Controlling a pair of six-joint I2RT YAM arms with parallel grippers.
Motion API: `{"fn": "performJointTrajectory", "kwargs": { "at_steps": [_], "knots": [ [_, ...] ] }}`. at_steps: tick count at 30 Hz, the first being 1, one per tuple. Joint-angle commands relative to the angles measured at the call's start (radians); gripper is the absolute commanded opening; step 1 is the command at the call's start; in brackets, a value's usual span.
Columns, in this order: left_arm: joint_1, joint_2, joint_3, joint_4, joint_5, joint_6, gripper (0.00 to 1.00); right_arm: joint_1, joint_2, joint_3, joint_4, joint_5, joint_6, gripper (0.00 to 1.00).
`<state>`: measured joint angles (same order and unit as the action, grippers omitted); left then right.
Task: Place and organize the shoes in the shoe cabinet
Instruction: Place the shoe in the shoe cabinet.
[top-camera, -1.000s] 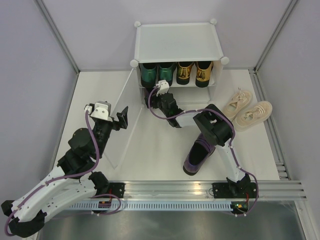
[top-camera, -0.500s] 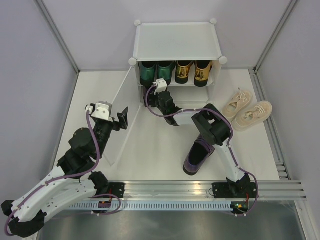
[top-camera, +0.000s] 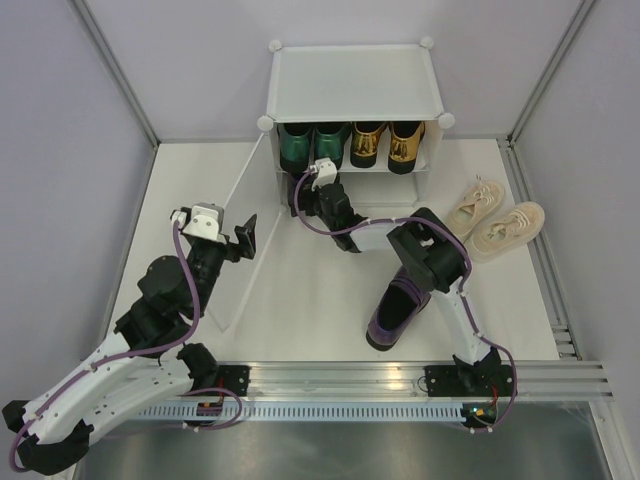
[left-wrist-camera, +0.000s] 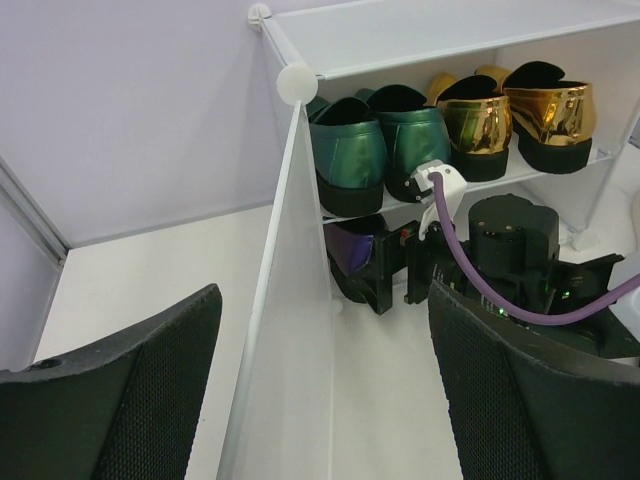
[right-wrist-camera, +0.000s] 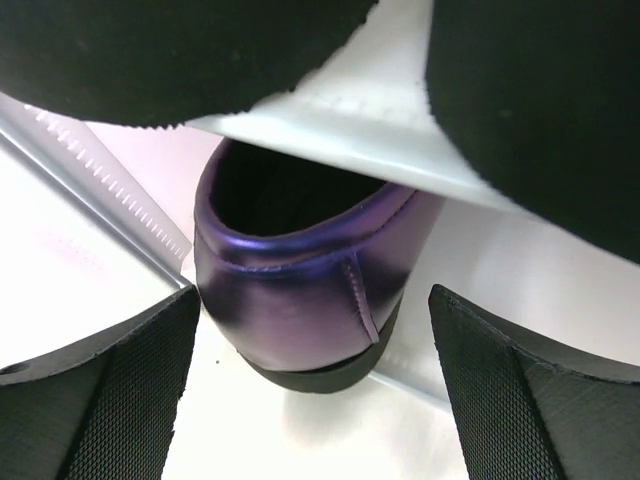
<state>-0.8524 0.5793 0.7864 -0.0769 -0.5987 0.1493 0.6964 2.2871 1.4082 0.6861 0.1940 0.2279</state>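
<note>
The white shoe cabinet (top-camera: 355, 85) stands at the back with its frosted door panel (left-wrist-camera: 290, 330) swung open. Green loafers (top-camera: 314, 146) and gold loafers (top-camera: 388, 145) fill the upper tier. One dark purple shoe (right-wrist-camera: 300, 295) sits in the lower tier, heel outward. My right gripper (right-wrist-camera: 310, 400) is open just behind that heel, its fingers (right-wrist-camera: 100, 400) clear of it on both sides. The other purple shoe (top-camera: 397, 305) lies on the table under the right arm. Beige sneakers (top-camera: 495, 220) lie at the right. My left gripper (top-camera: 246, 236) hangs open over the door panel's edge, holding nothing.
The open door panel (top-camera: 240, 235) slants from the cabinet's left corner toward the left arm. A metal rail (top-camera: 400, 380) runs along the near edge. Grey walls close in the left, right and back sides.
My right gripper has opened wider and let go of the purple shoe in the lower tier. The left arm has not moved.
</note>
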Motion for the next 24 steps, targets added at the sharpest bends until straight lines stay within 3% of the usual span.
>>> {"fn": "performJointTrajectory", "kwargs": {
  "at_steps": [1,10,18,20,24],
  "knots": [
    [0.001,-0.004,0.034,-0.006,0.008,-0.027,0.86,-0.005,-0.086,-0.018,0.027,-0.019,-0.002,0.98],
    [0.001,-0.007,0.034,-0.004,0.005,-0.022,0.86,-0.003,-0.179,-0.116,0.023,-0.068,-0.001,0.98],
    [0.001,-0.006,0.034,-0.004,0.005,-0.022,0.86,0.003,-0.313,-0.348,0.095,-0.105,0.037,0.98],
    [0.001,-0.006,0.034,-0.006,0.008,-0.024,0.86,0.003,-0.325,-0.386,0.108,-0.123,0.037,0.93],
    [0.001,-0.007,0.036,-0.006,0.011,-0.027,0.86,0.003,-0.281,-0.361,0.075,-0.154,0.041,0.72]
  ]
}}
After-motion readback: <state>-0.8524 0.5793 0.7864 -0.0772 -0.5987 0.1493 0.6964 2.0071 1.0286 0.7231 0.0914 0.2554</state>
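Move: The purple shoe just set into the shoe cabinet's lower compartment has its heel between the right gripper's open fingers; its middle is about 10 cm ahead and 1 cm lower. One green shoe sits about 15 cm above that shoe's middle, a second at that height 8 cm to its right. The other purple shoe lies some 26 cm back and 21 cm right of the hand. From the left hand, the placed shoe is 36 cm ahead, 12 cm right and 30 cm below. Back the right gripper out of the cabinet's lower compartment with the fingers spread, clearing the placed purple shoe's heel: about 7.5 cm back and 4 cm to the right, rising a couple of centimetres first and then sinking again. Turn it slightly counter-clockwise, and start closing the fingers a little once they are clear of the heel. ##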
